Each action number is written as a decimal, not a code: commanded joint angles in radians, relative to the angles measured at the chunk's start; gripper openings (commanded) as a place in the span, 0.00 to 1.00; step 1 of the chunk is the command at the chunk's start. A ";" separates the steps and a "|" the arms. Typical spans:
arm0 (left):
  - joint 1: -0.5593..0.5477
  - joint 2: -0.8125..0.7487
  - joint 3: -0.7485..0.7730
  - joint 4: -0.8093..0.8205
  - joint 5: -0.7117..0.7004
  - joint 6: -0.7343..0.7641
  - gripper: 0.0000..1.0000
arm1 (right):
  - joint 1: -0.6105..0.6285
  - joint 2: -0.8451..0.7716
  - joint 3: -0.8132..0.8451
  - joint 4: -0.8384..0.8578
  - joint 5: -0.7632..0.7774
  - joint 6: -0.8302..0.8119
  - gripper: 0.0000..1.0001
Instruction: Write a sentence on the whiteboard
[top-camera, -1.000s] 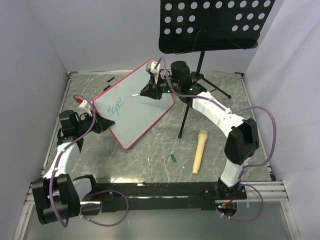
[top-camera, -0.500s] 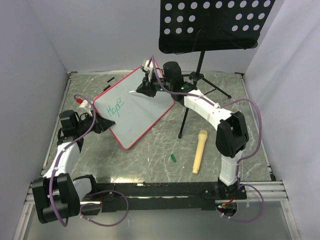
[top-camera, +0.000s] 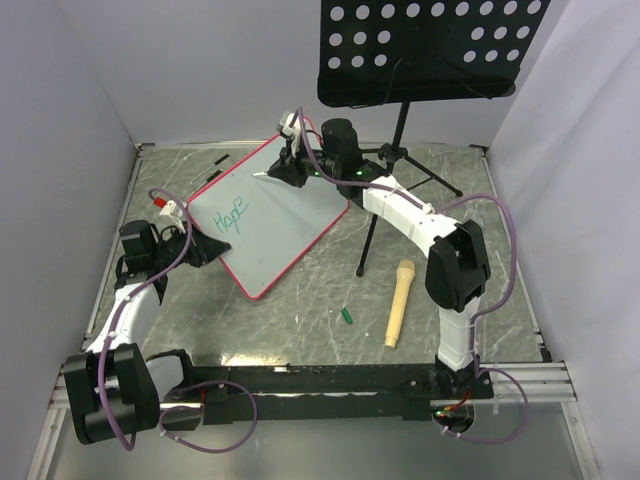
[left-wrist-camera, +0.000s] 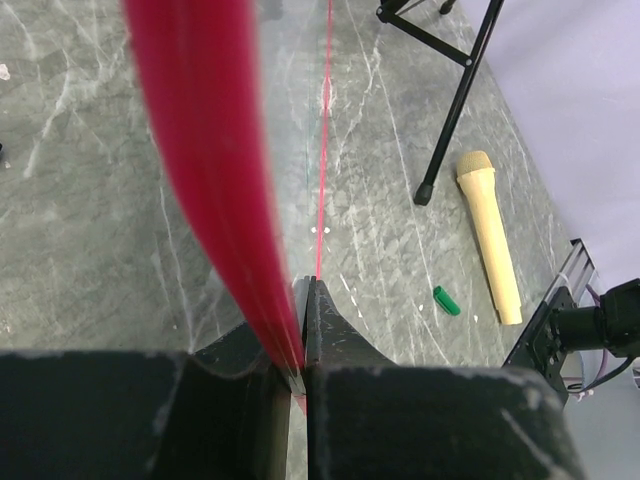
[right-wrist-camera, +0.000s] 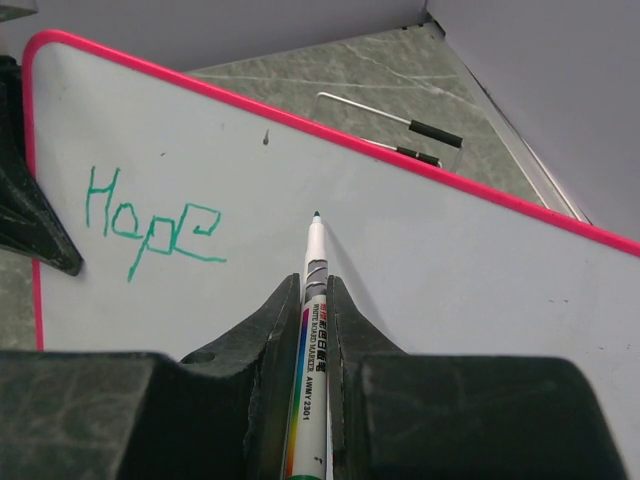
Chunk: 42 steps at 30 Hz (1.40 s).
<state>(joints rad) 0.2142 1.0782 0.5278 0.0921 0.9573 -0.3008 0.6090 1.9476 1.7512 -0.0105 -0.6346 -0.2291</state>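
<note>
The whiteboard (top-camera: 285, 225), white with a pink-red frame, is held tilted above the table. My left gripper (top-camera: 203, 250) is shut on its lower left edge; the left wrist view shows the red frame (left-wrist-camera: 205, 150) pinched in the left gripper (left-wrist-camera: 303, 288). The sentence (right-wrist-camera: 150, 225) reads only "Hope" in teal-green. My right gripper (right-wrist-camera: 313, 285) is shut on a white marker (right-wrist-camera: 313, 262). Its green tip points at bare whiteboard (right-wrist-camera: 450, 260) right of the word. Whether the tip touches I cannot tell. In the top view the right gripper (top-camera: 284, 172) hovers over the board's far part.
A black perforated music stand tray (top-camera: 430, 50) hangs over the back, its tripod legs (top-camera: 372, 240) right of the board. A beige microphone (top-camera: 398, 303) and a green marker cap (top-camera: 347, 316) lie on the marble table. Grey walls enclose three sides.
The right gripper with the marker has shifted left and toward the back over the board, its elbow swinging left. The left gripper and the board have stayed put; the writing is unchanged.
</note>
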 joint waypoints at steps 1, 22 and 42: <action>-0.006 -0.001 0.044 0.046 0.006 0.049 0.01 | 0.009 0.028 0.054 0.018 0.010 -0.012 0.00; -0.007 -0.003 0.047 0.038 -0.006 0.054 0.01 | 0.021 0.001 -0.002 0.015 -0.054 -0.035 0.00; -0.004 -0.011 0.047 0.031 -0.026 0.058 0.01 | 0.021 -0.133 -0.208 0.038 -0.062 -0.059 0.00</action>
<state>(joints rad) 0.2134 1.0836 0.5278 0.0837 0.9539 -0.3031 0.6224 1.8980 1.5757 -0.0078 -0.6888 -0.2626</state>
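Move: The blank patch of whiteboard to be written on next lies about 8 cm to the right hand's left, 2 cm farther forward and 2 cm lower; the held marker's tip is just off it. The green word sits roughly 12 cm left, 5 cm back and 6 cm below that hand, and the board's pink upper edge some 7 cm left, 5 cm forward and 1 cm above. From the left hand, the patch is about 7 cm right, 9 cm forward and 10 cm up. The whiteboard stays tilted in the left hand's pinch while the right hand brings the marker tip down about 1 cm onto its blank patch, draws a short hook leftward and back, then pulls down the slope, sinking some 3.5 cm while coming back nearly as far and edging right. Its fingers keep their grip on the marker. ##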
